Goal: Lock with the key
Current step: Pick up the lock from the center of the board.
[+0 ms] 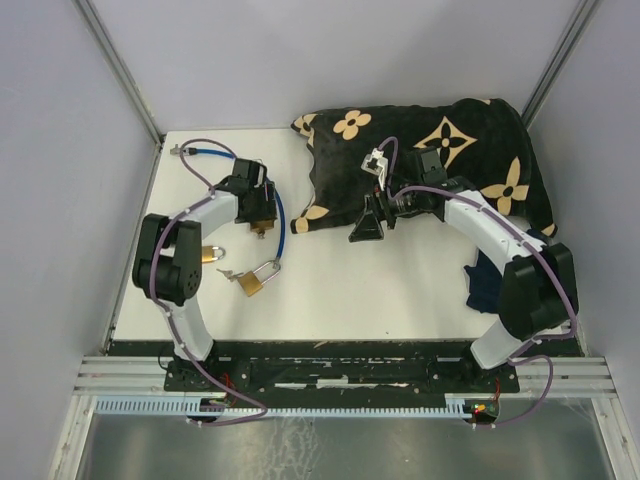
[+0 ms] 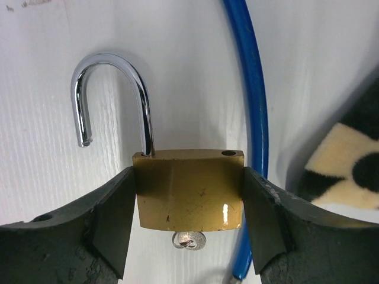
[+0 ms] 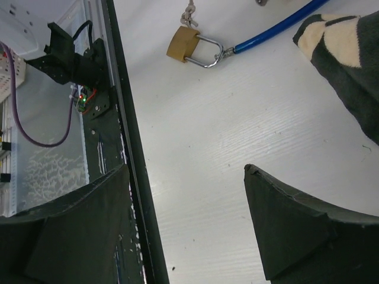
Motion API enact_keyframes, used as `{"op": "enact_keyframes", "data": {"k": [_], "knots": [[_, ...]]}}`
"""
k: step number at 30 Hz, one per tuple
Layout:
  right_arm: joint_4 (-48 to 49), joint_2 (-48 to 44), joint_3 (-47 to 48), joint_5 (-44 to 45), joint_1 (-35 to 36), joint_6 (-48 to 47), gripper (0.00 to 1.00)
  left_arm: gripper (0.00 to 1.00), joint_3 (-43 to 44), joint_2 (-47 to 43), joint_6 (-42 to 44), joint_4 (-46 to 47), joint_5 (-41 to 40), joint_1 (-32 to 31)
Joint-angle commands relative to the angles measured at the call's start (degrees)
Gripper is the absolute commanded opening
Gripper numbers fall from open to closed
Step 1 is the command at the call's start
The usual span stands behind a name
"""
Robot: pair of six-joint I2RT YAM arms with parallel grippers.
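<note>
A brass padlock is held just above the white table with its chrome shackle swung open. A key sticks in its underside, only its head and ring showing. My left gripper is shut on the padlock body, one finger pressed against each side; from above the left gripper covers most of the padlock. My right gripper hangs open over the table by the blanket's edge, and the right wrist view shows nothing between the right gripper fingers.
A blue cable runs just right of the held padlock. A second brass padlock with keys is hooked through the cable's end. A dark flower-patterned blanket covers the far right. A dark blue cloth lies by the right arm.
</note>
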Motion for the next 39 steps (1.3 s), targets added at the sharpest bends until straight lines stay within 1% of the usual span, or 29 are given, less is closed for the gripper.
{"op": "enact_keyframes", "data": {"k": [1,5,10,12,13,15,19,23,27,31,35,39], "knots": [[15.85,0.63,-3.28,-2.35,-0.02,11.33,0.86,0.36,-3.3,-8.59,-4.15,6.95,3.86,0.11],[26.85,0.59,-8.02,-0.91,0.48,18.38,0.85,0.35,-9.44,-13.0,-8.35,11.52,8.07,0.05],[51.42,1.21,-18.81,2.08,2.34,30.91,0.86,0.34,-17.83,-19.47,-15.44,19.67,14.16,-0.01],[59.22,1.96,-21.4,3.78,3.56,33.98,0.86,0.34,-21.31,-22.17,-19.07,23.35,16.34,-0.25],[62.31,2.46,-22.19,4.79,4.26,35.0,0.86,0.34,-23.09,-24.04,-20.86,25.23,17.48,-0.51],[65.3,3.56,-22.94,6.47,5.81,36.68,0.87,0.34,-26.35,-26.82,-24.28,28.85,17.8,-1.32],[68.22,5.23,-24.09,11.27,9.49,38.35,0.87,0.33,-32.87,-31.13,-32.36,36.93,17.21,-3.82],[69.6,6.32,-25.11,17.03,12.24,39.89,0.87,0.33,-38.33,-35.14,-38.68,43.34,13.47,-6.99],[68.78,6.64,-25.37,20.96,14.94,39.23,0.86,0.34,-41.13,-37.18,-43.5,46.76,9.38,-9.67],[64.03,6.65,-24.36,26.13,17.09,37.56,0.85,0.33,-43.27,-38.59,-47.9,49.95,5.98,-12.0],[60.52,6.01,-23.2,30.93,18.2,36.98,0.84,0.33,-44.67,-39.84,-50.32,50.69,1.91,-14.89],[59.24,5.6,-22.72,32.47,19.38,36.33,0.82,0.33,-45.32,-40.41,-52.41,51.2,-2.48,-17.35]]}}
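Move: The left gripper already holds the open lock by its body. The waiting right gripper is about 26 cm to its right, 13 cm back and 16 cm higher, so the lock lies 26 cm left, 13 cm ahead and 16 cm below the right hand. From the left hand, the keyed padlock lies some 15 cm back and 1 cm left, the second padlock 8 cm back and 15 cm left, both about 3 cm lower. Keep the left grip on the lock and carry it back about 12 cm, right nearly as far and up some 8 cm, over towards the right gripper, rolling the wrist so its right side rises, about 50 degrees in all. Meanwhile bring the empty right gripper, still wide open, left about 10 cm and down 8 cm to meet the lock, turning a little clockwise. ##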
